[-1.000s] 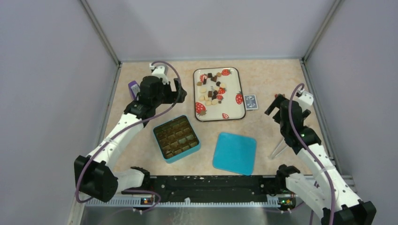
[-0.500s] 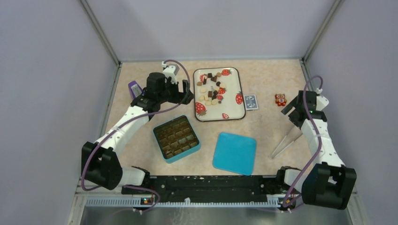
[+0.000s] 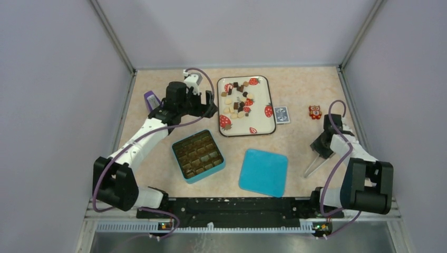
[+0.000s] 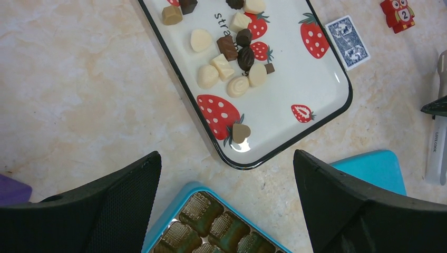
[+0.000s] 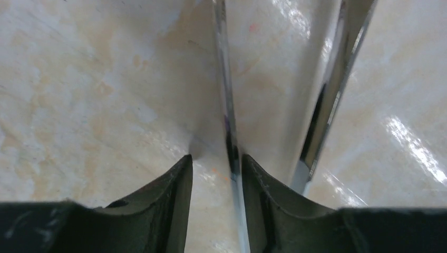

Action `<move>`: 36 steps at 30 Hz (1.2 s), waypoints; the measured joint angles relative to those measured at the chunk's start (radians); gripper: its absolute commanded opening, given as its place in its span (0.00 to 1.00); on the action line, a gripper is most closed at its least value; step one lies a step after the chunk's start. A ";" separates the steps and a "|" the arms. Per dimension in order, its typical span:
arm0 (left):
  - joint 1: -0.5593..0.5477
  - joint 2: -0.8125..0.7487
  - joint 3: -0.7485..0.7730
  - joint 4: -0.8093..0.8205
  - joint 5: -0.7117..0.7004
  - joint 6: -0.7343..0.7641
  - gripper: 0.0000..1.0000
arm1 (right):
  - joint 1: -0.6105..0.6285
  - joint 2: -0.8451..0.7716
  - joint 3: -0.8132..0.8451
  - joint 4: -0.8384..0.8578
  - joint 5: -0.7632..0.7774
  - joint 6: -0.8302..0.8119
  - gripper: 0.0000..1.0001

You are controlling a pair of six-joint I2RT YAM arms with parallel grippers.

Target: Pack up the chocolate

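The chocolate (image 3: 238, 100) lies as several small dark, tan and cream pieces on a strawberry-print tray (image 3: 262, 125); the left wrist view shows the pieces (image 4: 226, 63) on that tray (image 4: 287, 87) too. A teal box (image 3: 198, 156) with an empty moulded insert sits in front of the tray. My left gripper (image 3: 205, 109) hovers open by the tray's left edge, above the gap between tray and box (image 4: 211, 221). My right gripper (image 3: 320, 149) is low over metal tweezers (image 3: 315, 164). One tweezer blade (image 5: 224, 95) lies between its narrowed jaws against the right finger, and the left finger stands apart from it.
A teal lid (image 3: 263, 171) lies right of the box. A playing card (image 3: 281, 114) and a small orange owl (image 3: 315, 112) sit right of the tray. A purple object (image 3: 150, 99) is at the left wall. The second tweezer blade (image 5: 337, 84) is outside the right jaws.
The right arm has dropped from beside the owl down onto the tweezers, and its jaws have narrowed. The left gripper moved toward the tray's left edge, then held still.
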 measured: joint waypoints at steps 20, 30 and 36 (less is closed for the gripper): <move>0.000 0.056 0.029 -0.014 -0.007 -0.002 0.99 | 0.181 0.065 0.065 0.048 0.048 -0.132 0.00; 0.000 0.063 0.032 -0.027 -0.029 -0.007 0.99 | 0.366 0.135 0.283 0.032 0.076 -0.319 0.00; 0.000 0.063 0.041 -0.058 -0.037 0.003 0.99 | 0.379 0.297 0.363 0.020 0.075 -0.461 0.01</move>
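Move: The right hand hovers just over the metal tongs: their left prong lies between its open fingers, about 1 cm below, the tongs' middle some 2 cm to the right and 1 cm back. The card deck is roughly 16 cm ahead and 17 cm left of this hand, the red owl toy about 17 cm ahead and 1 cm left. From the left hand, the tongs lie some 50 cm to the right, 14 cm back and 19 cm below. The right hand pinches the tongs' left prong, carries it up and 13 cm forward-left, turning 45 degrees counter-clockwise. ##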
